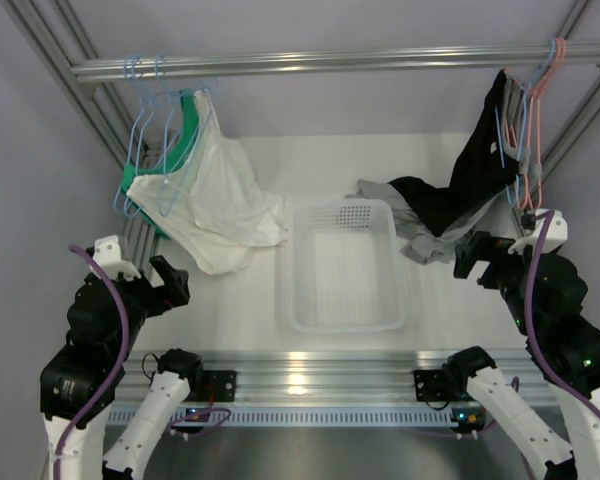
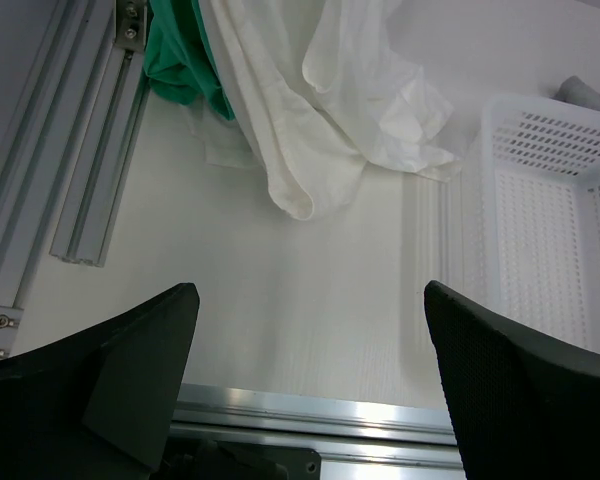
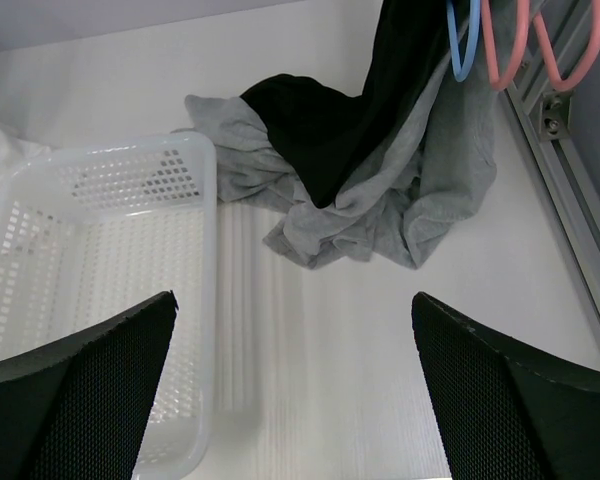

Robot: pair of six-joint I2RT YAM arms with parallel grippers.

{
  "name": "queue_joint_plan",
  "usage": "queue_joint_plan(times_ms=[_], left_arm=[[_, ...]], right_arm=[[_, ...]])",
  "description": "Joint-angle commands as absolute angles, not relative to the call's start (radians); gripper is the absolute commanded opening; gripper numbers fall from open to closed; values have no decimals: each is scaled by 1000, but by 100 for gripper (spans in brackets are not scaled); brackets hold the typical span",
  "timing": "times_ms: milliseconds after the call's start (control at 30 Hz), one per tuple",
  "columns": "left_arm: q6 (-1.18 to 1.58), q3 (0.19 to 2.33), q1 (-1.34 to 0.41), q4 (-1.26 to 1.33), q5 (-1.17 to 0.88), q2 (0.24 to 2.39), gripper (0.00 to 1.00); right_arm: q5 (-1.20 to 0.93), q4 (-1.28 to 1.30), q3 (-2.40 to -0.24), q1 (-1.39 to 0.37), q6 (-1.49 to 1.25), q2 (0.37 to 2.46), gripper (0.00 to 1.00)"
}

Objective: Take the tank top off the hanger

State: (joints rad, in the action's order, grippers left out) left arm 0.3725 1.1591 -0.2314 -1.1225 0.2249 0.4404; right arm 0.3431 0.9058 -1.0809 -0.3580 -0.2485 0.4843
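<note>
Light-blue wire hangers (image 1: 140,110) hang from the top rail at the far left. A thin bright white tank top (image 1: 170,197) hangs there beside a green garment (image 1: 185,140), partly behind a larger cream-white garment (image 1: 225,200); which hanger carries it I cannot tell. In the left wrist view only a pale edge of the tank top (image 2: 223,150) shows under the green cloth (image 2: 175,60). My left gripper (image 1: 175,285) (image 2: 310,340) is open and empty, high and short of the garments. My right gripper (image 1: 470,255) (image 3: 295,350) is open and empty at the right.
A white mesh basket (image 1: 342,325) (image 2: 540,110) (image 3: 205,250) stands mid-table. A black garment (image 1: 460,180) (image 3: 320,120) and a grey one (image 1: 405,225) (image 3: 380,220) hang from pink (image 1: 540,100) and blue hangers at the right. Aluminium frame posts (image 2: 90,150) flank both sides.
</note>
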Motion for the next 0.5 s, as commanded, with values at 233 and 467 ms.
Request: queue_joint_plan(times_ms=[233, 467], left_arm=[[347, 1238, -227, -1081, 166, 449, 99], [302, 1585, -225, -1086, 78, 707, 99]], right_arm=[[324, 885, -1071, -371, -258, 482, 99], [161, 822, -1039, -370, -270, 491, 99]])
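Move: The white tank top's near shoulder, hanging by the blue hanger ends, is about 9 cm ahead of the left hand, 6 cm to its left and 7 cm above it. The green garment hangs roughly 5 cm beyond that shoulder and 4 cm farther left. The white basket's middle lies some 17 cm ahead of the left hand, 26 cm to its right and 30 cm below. From the right hand the tank top's shoulder is about 53 cm left, 5 cm ahead and 6 cm higher. Towards the white tank top's near shoulder on its hanger the open left hand climbs, slowly at first and then faster, about 7 cm up and drifting 2 cm left, its fingers tipping up some 5 degrees and swinging clockwise a little more. The right hand, also open and empty, eases just under 2 cm left and 1 cm down, turning about 5 degrees counter-clockwise. ##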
